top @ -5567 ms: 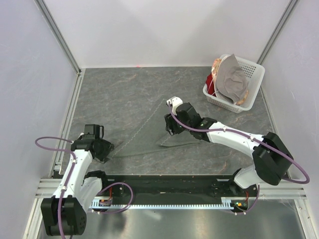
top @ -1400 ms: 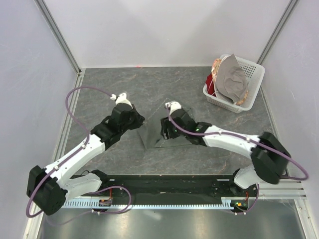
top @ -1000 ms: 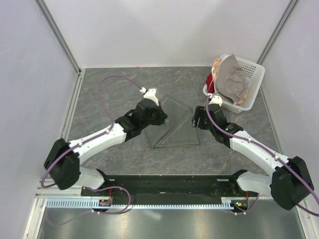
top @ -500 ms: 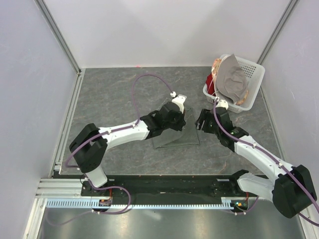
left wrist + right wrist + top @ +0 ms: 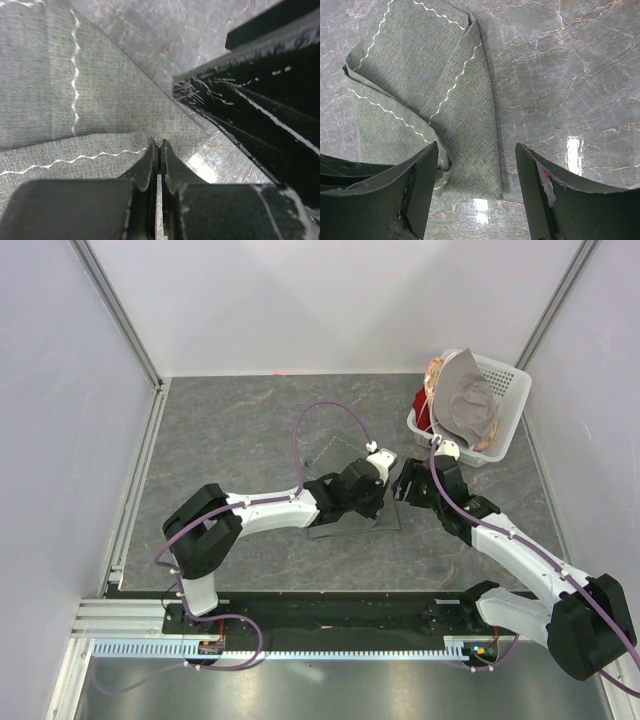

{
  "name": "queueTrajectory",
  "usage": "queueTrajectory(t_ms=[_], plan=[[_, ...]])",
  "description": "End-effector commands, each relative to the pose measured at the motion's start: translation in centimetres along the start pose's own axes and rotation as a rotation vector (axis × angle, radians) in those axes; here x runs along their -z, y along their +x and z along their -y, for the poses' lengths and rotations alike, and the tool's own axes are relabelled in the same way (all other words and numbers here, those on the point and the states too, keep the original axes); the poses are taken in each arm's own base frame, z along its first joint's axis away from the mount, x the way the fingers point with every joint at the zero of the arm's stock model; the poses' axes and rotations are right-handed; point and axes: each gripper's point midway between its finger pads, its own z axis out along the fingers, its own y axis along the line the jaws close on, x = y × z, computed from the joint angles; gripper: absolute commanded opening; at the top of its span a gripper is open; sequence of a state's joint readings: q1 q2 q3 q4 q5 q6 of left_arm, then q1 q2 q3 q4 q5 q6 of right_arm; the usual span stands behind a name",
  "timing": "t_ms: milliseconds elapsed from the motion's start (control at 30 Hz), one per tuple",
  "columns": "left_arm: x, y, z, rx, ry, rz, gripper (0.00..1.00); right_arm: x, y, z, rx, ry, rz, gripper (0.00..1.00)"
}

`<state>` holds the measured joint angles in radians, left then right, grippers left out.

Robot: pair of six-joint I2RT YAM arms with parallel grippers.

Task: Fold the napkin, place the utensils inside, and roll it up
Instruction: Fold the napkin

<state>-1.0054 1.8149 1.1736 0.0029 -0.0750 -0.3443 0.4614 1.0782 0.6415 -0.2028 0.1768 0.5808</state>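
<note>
The napkin [image 5: 345, 530] lies folded on the table between the two arms, dark grey-green with a light zigzag hem [image 5: 75, 75]. My left gripper [image 5: 380, 502] has reached across to the cloth's right edge and is shut on a corner of the napkin [image 5: 159, 144]. The upper layer trails back from that pinch. My right gripper [image 5: 403, 486] stands open just right of the left one, low over the napkin's right edge [image 5: 470, 115]. Nothing sits between its fingers [image 5: 427, 170]. The utensils are out of view.
A white basket [image 5: 507, 390] at the back right holds a paler grey-beige cloth [image 5: 465, 400] and some red and orange items. The right gripper's black finger [image 5: 260, 100] is close beside the left jaws. Walls enclose the table on three sides.
The left arm swept from the table's left side across to the right, carrying the napkin corner and folding the cloth over. The right gripper drew back to the napkin's right edge and stayed open.
</note>
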Motion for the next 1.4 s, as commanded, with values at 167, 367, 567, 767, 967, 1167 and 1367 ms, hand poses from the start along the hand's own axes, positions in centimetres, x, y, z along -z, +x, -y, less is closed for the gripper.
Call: queueTrajectory(t_ms=[167,367,567,767,967,1167,1367], plan=[[-1.2,-1.3,1.7,-0.058,0.012,0.045,0.02,0.2,-0.3,-0.5,-0.019,-0.025,0.014,0.72],[-1.6,-1.0,1.3,-0.045,-0.022,0.041,0.02,0.3,-0.4,-0.5,-0.018,-0.029,0.017,0.71],[-1.9,-0.9,1.0,-0.045,-0.057,0.045,0.02,0.4,-0.4,-0.5,-0.019,-0.032,0.018,0.71],[-2.3,-0.4,1.4,-0.045,-0.048,0.031,0.02,0.4,-0.2,-0.4,-0.016,-0.030,0.012,0.72],[-1.6,-1.6,2.5,-0.012,-0.009,0.044,0.30,0.9,-0.8,0.3,-0.018,0.012,0.030,0.72],[0.1,-4.8,4.6,0.029,0.064,0.104,0.63,2.8,-2.6,1.5,-0.029,0.048,0.070,0.72],[2.1,-5.6,4.3,0.036,0.050,0.113,0.86,4.4,-4.4,2.3,-0.037,0.057,0.094,0.74]])
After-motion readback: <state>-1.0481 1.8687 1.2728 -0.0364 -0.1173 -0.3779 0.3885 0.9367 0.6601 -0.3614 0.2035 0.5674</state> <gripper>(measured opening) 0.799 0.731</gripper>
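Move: The left hand still pinches the napkin's turned-over flap corner. The napkin's near right corner, where the flap is being taken, lies about 4 cm to this hand's right, 2 cm back and 3 cm below; the napkin's far corner is some 20 cm ahead and 10 cm left, its near left corner about 5 cm back and 16 cm left. From the right hand the near right corner lies about 6 cm back, 1 cm left and 6 cm below. The left hand eases the pinched flap corner down about 2.5 cm and slightly right onto the napkin's near right corner, drawing back a little and then coming forward again, before its fingers spread wide to let go and it climbs some 3 cm, edging farther right. The open, empty right hand waits, then near the end pulls away from that corner, about 4 cm right and 2 cm up, easing slightly back. ##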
